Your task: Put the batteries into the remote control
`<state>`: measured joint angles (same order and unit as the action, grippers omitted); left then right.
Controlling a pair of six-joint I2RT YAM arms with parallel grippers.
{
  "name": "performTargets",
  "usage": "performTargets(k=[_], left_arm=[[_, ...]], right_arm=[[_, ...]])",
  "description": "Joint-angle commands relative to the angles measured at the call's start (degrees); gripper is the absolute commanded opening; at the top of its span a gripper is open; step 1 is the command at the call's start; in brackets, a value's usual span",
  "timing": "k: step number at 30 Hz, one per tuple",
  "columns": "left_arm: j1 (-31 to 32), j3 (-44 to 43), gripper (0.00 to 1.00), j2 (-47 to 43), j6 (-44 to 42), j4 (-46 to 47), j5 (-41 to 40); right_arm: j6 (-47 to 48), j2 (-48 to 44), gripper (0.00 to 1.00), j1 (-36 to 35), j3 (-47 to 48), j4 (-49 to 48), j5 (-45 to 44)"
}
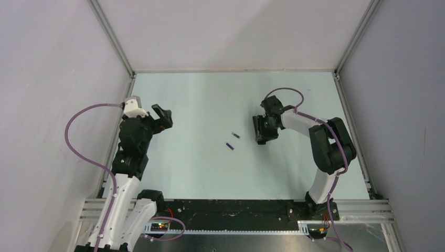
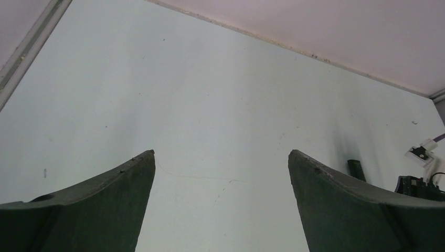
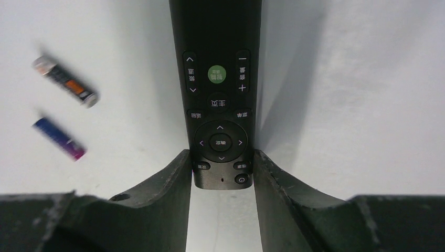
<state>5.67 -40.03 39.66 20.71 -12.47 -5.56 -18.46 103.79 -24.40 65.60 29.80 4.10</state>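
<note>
The remote control (image 3: pixel 220 79), a slim black bar, is held button-face up just above the pale table, with a green button and a round direction pad showing. My right gripper (image 3: pixel 221 155) is shut on its near end, one finger pressed against each long side. In the top view the right gripper (image 1: pixel 261 135) covers most of the remote control (image 1: pixel 258 126). Two batteries lie just left of it: a dark one with a pale end (image 3: pixel 65 81) (image 1: pixel 236 135) and a blue-purple one (image 3: pixel 57 137) (image 1: pixel 229 146). My left gripper (image 1: pixel 163 118) (image 2: pixel 221 152) hovers open and empty at the far left.
Pale walls with metal frame rails (image 1: pixel 113 39) close in the table on three sides. The right arm's wrist and a white cable connector (image 2: pixel 422 151) show at the right edge of the left wrist view. A purple cable (image 1: pixel 78 142) loops beside the left arm.
</note>
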Motion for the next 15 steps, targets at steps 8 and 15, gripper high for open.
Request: performTargets(k=[8, 15], left_arm=[[-0.03, 1.45, 1.00, -1.42, -1.16, 4.39, 8.22], [0.09, 1.68, 1.00, 1.01, 0.57, 6.36, 16.58]], right_arm=[[-9.94, -6.20, 0.31, -1.29, -2.30, -7.36, 29.26], [-18.82, -6.67, 0.29, -3.69, -2.36, -13.59, 36.37]])
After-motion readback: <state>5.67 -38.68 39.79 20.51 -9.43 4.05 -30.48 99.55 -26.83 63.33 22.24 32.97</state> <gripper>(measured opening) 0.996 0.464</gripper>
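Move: The remote is already pinched in the right hand just above the table, its middle some 5 cm ahead of that hand and 1 cm left. On the way it is carried lie the batteries: the black-orange one about 11 cm to the right hand's left and 2 cm ahead, the purple one roughly 13 cm left and 2 cm back, both barely lower. From the raised left hand, the remote lies about 42 cm right, 7 cm ahead and 23 cm below; the black-orange battery 30 cm right, 5 cm ahead, 24 cm below. Leftward, quickly and rising, the right hand carries the pinched remote about 9 cm towards the batteries, climbing 6 cm and drawing back 4 cm. On the way its wrist rolls some 30 degrees, left side up, so the fingers swing from pointing down to slanting leftward; their grip stays shut. The empty, open left hand eases 3 cm to the right towards the remote, turning slightly clockwise. ##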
